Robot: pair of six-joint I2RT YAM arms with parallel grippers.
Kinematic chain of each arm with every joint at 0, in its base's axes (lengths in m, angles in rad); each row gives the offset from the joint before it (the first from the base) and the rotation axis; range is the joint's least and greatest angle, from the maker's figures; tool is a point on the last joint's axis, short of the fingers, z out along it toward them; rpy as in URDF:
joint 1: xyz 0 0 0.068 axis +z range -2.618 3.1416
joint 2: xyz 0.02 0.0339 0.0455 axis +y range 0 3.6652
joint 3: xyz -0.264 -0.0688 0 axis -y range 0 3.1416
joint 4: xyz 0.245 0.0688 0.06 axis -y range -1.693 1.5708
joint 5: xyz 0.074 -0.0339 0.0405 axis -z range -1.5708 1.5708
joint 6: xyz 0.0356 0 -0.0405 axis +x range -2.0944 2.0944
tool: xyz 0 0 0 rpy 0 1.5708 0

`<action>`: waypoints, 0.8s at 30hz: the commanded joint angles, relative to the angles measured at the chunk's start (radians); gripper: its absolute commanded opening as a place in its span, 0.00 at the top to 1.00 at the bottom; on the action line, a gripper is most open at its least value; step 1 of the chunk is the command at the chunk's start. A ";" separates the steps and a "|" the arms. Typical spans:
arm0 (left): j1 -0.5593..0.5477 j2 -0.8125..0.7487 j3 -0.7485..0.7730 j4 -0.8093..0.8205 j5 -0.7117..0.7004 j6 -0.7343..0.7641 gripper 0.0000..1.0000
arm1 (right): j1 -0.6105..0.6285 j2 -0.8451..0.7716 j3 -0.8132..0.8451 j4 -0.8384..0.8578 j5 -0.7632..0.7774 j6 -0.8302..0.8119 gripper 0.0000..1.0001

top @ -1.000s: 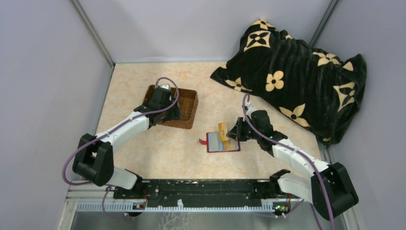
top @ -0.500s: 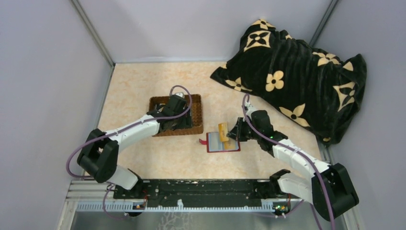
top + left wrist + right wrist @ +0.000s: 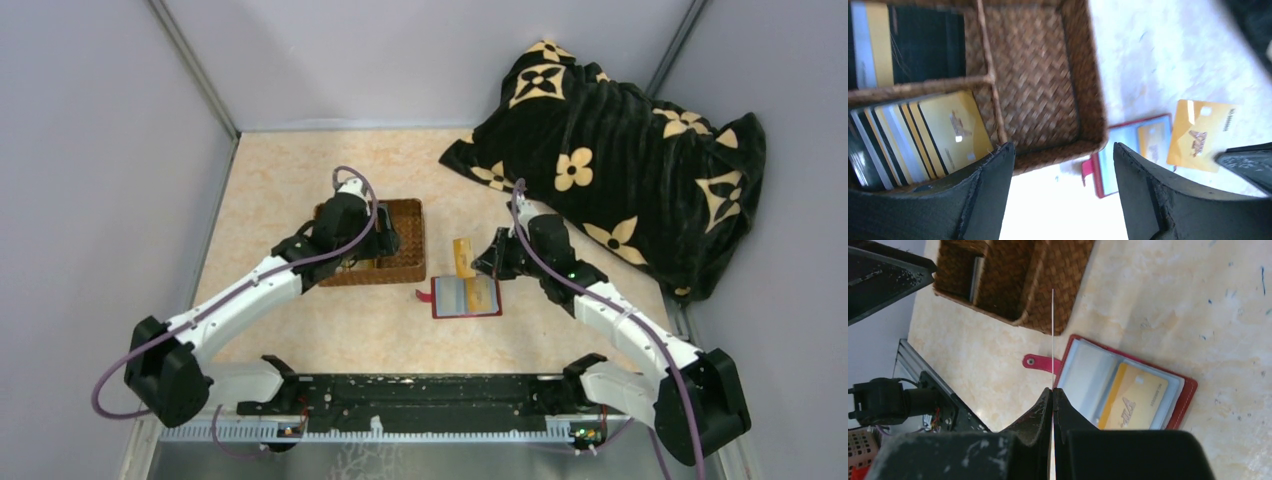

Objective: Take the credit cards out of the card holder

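Observation:
The red card holder [image 3: 466,297] lies open on the table, one orange credit card [image 3: 1133,397] still in its clear pocket and its snap tab [image 3: 1035,361] pointing left. My right gripper [image 3: 490,262] is shut on another orange card [image 3: 463,257], held just beyond the holder's far edge; it shows edge-on as a thin line [image 3: 1053,340] in the right wrist view. My left gripper [image 3: 360,235] hovers open over the wicker basket [image 3: 405,250], nothing between its fingers [image 3: 993,190]. Several striped and orange cards [image 3: 943,135] lie in the basket's compartments.
A black blanket with cream flowers [image 3: 620,150] fills the far right corner. The basket [image 3: 1083,100] sits just left of the card holder [image 3: 1128,160]. Grey walls close in the table on three sides.
The basket has slid right toward the card holder with the left arm. My right gripper has drawn the orange card off the holder toward the far side.

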 commanded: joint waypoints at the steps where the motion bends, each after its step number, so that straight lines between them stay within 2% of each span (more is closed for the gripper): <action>1: 0.000 -0.049 0.074 0.080 -0.083 0.066 0.22 | -0.010 -0.004 0.125 0.022 -0.045 -0.022 1.00; 6: 0.010 -0.012 0.083 0.135 -0.087 0.098 0.21 | -0.004 0.082 0.179 0.158 -0.228 0.050 1.00; 10: 0.058 -0.052 -0.026 0.341 0.064 0.084 0.22 | 0.008 0.143 0.193 0.354 -0.375 0.171 1.00; 17: 0.130 -0.173 -0.184 0.566 0.263 0.077 0.29 | 0.010 0.174 0.222 0.478 -0.431 0.244 1.00; 21: 0.166 -0.219 -0.271 0.721 0.427 0.037 0.27 | 0.010 0.213 0.201 0.658 -0.492 0.362 1.00; 24: 0.171 -0.254 -0.333 0.861 0.536 0.026 0.27 | 0.010 0.218 0.204 0.686 -0.494 0.377 1.00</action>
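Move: The right fingers already hold a gold card, its middle about 4 cm back, 15 cm right and 1 cm below the open, empty left hand. From the right hand, the left gripper is some 18 cm left and 4 cm ahead, 1 cm higher; the basket is 23 cm left, 7 cm ahead, and the card holder 4 cm back, 1 cm left, both 10-12 cm lower. The basket's middle is 5 cm left, 2 cm ahead and 11 cm below the left hand. Keeping its pinch on the gold card's edge, the right hand lifts about 12 cm and swings 8 cm left, away from the card holder towards the open left gripper, rolling its left side up and turning counter-clockwise. The left hand rises about 8 cm off the basket, going forward, then partly back, tipping its fingers up and rolling its right side up, and stays open. ##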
